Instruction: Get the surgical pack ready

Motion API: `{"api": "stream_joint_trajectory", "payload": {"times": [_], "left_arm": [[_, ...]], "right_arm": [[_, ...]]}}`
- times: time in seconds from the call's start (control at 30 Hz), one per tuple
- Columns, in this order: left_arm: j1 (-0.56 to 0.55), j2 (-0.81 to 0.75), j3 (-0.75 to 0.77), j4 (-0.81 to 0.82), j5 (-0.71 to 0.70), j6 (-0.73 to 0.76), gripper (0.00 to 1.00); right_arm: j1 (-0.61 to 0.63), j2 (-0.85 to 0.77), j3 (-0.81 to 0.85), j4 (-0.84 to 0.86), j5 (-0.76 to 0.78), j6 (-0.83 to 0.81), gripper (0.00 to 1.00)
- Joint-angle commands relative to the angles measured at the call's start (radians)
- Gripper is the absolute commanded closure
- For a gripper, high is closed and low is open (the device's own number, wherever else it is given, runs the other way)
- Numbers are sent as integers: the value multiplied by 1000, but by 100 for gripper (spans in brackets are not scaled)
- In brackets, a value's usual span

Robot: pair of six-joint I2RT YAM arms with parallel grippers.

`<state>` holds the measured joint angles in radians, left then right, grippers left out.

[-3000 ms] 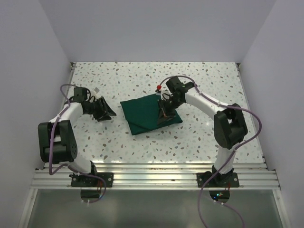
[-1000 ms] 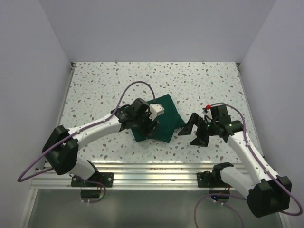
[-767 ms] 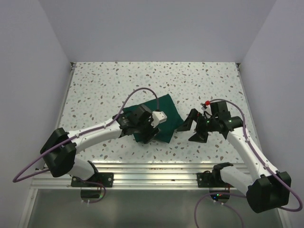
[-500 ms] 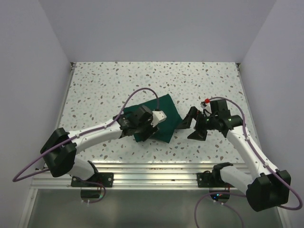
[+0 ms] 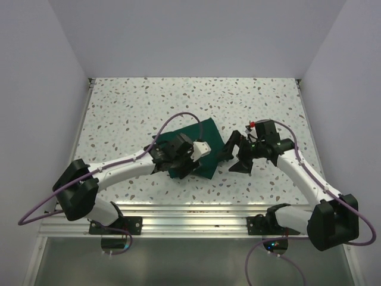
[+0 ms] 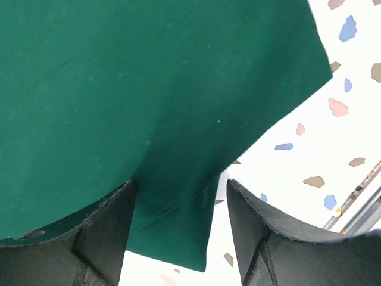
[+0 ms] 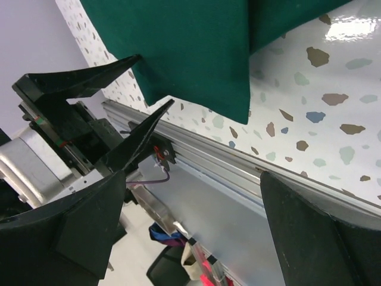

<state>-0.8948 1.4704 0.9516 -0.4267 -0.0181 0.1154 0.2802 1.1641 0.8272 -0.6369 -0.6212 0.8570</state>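
The surgical pack shows only as a folded dark green cloth bundle (image 5: 205, 138) lying mid-table. My left gripper (image 5: 183, 165) hovers low over its near left part. In the left wrist view the cloth (image 6: 149, 89) fills the top, and the left gripper (image 6: 178, 187) is open astride a folded corner, with bare table beside the right finger. My right gripper (image 5: 235, 156) stands wide open just right of the bundle, with nothing between its fingers. The right wrist view has the cloth (image 7: 196, 47) above the right gripper (image 7: 191, 179) and the left gripper's black fingers (image 7: 89, 74) at the left.
The speckled table (image 5: 149, 101) is walled on the left, back and right. An aluminium rail (image 5: 190, 214) runs along the near edge, and the same rail (image 7: 238, 167) crosses the right wrist view. Purple cables loop over both arms.
The right gripper has slid left, closing on the bundle's right edge, still wide open. The left gripper stays over the cloth's near part. Three seconds ago the right gripper was on the cloth and the left arm was far left.
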Motion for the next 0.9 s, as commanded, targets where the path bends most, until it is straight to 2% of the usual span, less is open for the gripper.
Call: {"api": "stream_joint_trajectory", "payload": {"times": [0.0,0.13,0.23,0.33,0.37,0.4,0.47,0.57,0.6,0.63,0.67,0.7,0.8,0.87], "left_arm": [[-10,14,13,36,21,-3,35],[-10,51,10,48,-6,10,38],[-9,70,9,60,-10,9,46],[-9,84,15,63,6,3,62],[-9,87,24,62,4,-2,72],[-9,85,27,60,0,-3,75],[-9,82,52,54,-16,-8,78],[-9,80,87,32,-29,-5,87],[-10,80,93,26,-29,-6,89],[-9,79,110,22,-31,-2,97],[-9,79,118,16,-32,-2,100],[-10,76,133,11,-34,1,100],[-9,70,148,5,-48,4,100],[-10,65,162,-3,-49,6,100]], "right_arm": [[27,25,59,49,-15,27,1],[62,49,72,62,8,46,1],[83,62,75,72,35,91,4],[94,74,58,118,55,154,8],[97,80,46,146,60,184,10],[100,85,40,155,64,197,17],[103,98,24,181,67,223,21],[106,141,12,223,57,251,36],[111,153,10,236,54,257,47],[119,166,15,256,54,261,51],[123,195,21,264,55,263,55],[129,207,26,269,57,263,63],[136,244,43,284,73,264,73],[137,259,53,283,84,263,75]]}}
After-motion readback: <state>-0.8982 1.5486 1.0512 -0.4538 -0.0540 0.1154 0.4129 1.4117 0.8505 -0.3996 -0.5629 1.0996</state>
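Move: The green cloth's near edge, where it kinks between two corners, lies about 2 cm below the left hand and 1 cm to its right. The cloth's near-left corner is some 5 cm to that hand's left and 1 cm back; the near-right corner is roughly 11 cm to its right, level with it. From the right hand, the near-right corner lies about 6 cm left, 1 cm ahead and 9 cm below. Lower the left gripper about 2 cm onto the cloth's near edge, shut its fingers to pinch the cloth, then raise it some 2.5 cm while easing slightly forward and right. Meanwhile bring the wide-open right gripper left about 5 cm and forward 3 cm towards the near-right corner, then down 3.5 cm late on, nearly closing its fingers. ##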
